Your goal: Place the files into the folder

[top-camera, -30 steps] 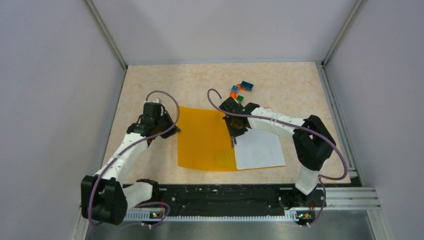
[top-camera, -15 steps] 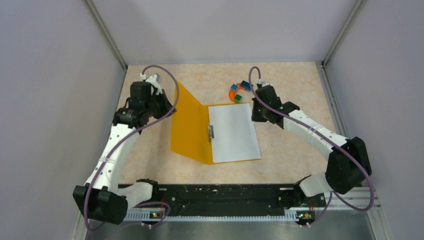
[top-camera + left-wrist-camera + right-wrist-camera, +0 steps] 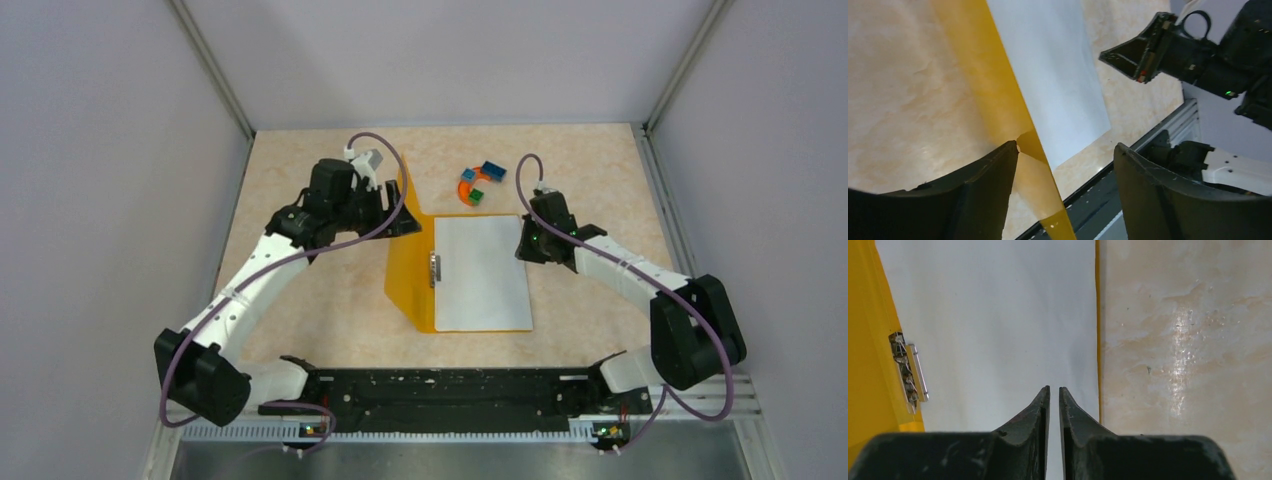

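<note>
The orange folder lies open, its cover standing nearly upright on the left. The white files lie flat on its back half, beside the metal clip. My left gripper is at the cover's top edge. In the left wrist view it is open, and the cover's edge runs between the jaws, touching the left fingertip. My right gripper hovers over the files' right edge. Its fingers are almost together above the files with only a thin slit between them, holding nothing.
A small cluster of coloured toy blocks sits behind the folder. Grey enclosure walls close in both sides and the back. The black base rail runs along the near edge.
The folder's cover has swung up from leaning left to nearly upright. My left gripper moved right with it and opened. The folder and files shifted slightly right. My right gripper moved toward the files' right edge.
</note>
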### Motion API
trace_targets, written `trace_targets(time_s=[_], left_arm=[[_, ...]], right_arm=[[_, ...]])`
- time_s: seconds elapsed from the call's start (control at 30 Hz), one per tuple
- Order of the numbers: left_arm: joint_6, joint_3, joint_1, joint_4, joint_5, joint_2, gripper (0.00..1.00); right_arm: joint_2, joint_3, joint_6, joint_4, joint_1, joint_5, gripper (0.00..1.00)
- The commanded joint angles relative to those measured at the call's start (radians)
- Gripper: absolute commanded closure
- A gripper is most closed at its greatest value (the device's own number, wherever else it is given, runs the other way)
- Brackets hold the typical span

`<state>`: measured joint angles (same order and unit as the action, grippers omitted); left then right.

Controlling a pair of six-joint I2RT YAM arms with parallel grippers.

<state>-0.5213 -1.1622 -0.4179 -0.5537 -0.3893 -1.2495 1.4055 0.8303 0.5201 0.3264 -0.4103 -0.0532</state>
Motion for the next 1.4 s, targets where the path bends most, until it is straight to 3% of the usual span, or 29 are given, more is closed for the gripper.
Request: trace_targets(time_s=[0.0, 0.1, 0.2, 0.4, 0.6, 0.77, 1.13, 1.37], left_arm=[[-0.133, 0.025, -0.045, 0.214, -0.041, -0.011, 0.22], [-0.157, 0.026, -0.091, 0.272, -0.047, -0.041, 0.17], [-0.173, 0.016, -0.148, 0.325, -0.043, -0.079, 0.02], [-0.202, 0.021, -0.225, 0.477, -0.040, -0.176, 0.02], [-0.241, 0.068, -0.268, 0.679, -0.031, -0.259, 0.02], [-0.245, 0.069, -0.281, 0.754, -0.042, -0.363, 0.02], [-0.248, 0.072, -0.289, 0.739, -0.008, -0.612, 0.02], [-0.221, 0.093, -0.289, 0.678, 0.014, -0.630, 0.02]], right_arm=[[-0.029, -0.014, 0.010, -0.077, 0.001, 0.002, 0.87], [-0.022, -0.036, 0.017, -0.099, 0.005, 0.000, 0.84], [-0.022, -0.059, 0.026, -0.113, 0.011, -0.003, 0.78], [-0.107, -0.056, 0.031, -0.065, 0.031, -0.039, 0.65], [-0.348, 0.011, 0.031, 0.118, 0.054, -0.249, 0.46], [-0.510, 0.066, 0.036, 0.204, 0.054, -0.331, 0.39], [-0.420, 0.111, 0.014, 0.171, 0.054, -0.236, 0.33], [-0.349, 0.082, 0.029, 0.107, 0.054, -0.190, 0.27]])
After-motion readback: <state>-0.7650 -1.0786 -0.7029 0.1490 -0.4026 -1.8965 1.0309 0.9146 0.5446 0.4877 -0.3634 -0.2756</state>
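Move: The folder's upright cover stands right under the left gripper, its free edge about between the fingers, its middle some 10 cm below and 3 cm nearer the base. The files lie about 16 cm to this hand's right, 4 cm back and 21 cm down; the green block is 15 cm ahead, 15 cm right, equally low. From the right gripper, the files' middle is 8 cm left, 2 cm back, 4 cm down; the cover's middle is 23 cm left, 1 cm back and 7 cm higher. Swing the left gripper about 16 cm to the right, nearly level at first, opening it the rest of the way and carrying the cover over the files; then sink some 17 cm to bear it down onto them. Let the right gripper dip slightly, then lift clear up and to the right, tilting its fingers up some 20 degrees and opening them, and ease back down a little. ##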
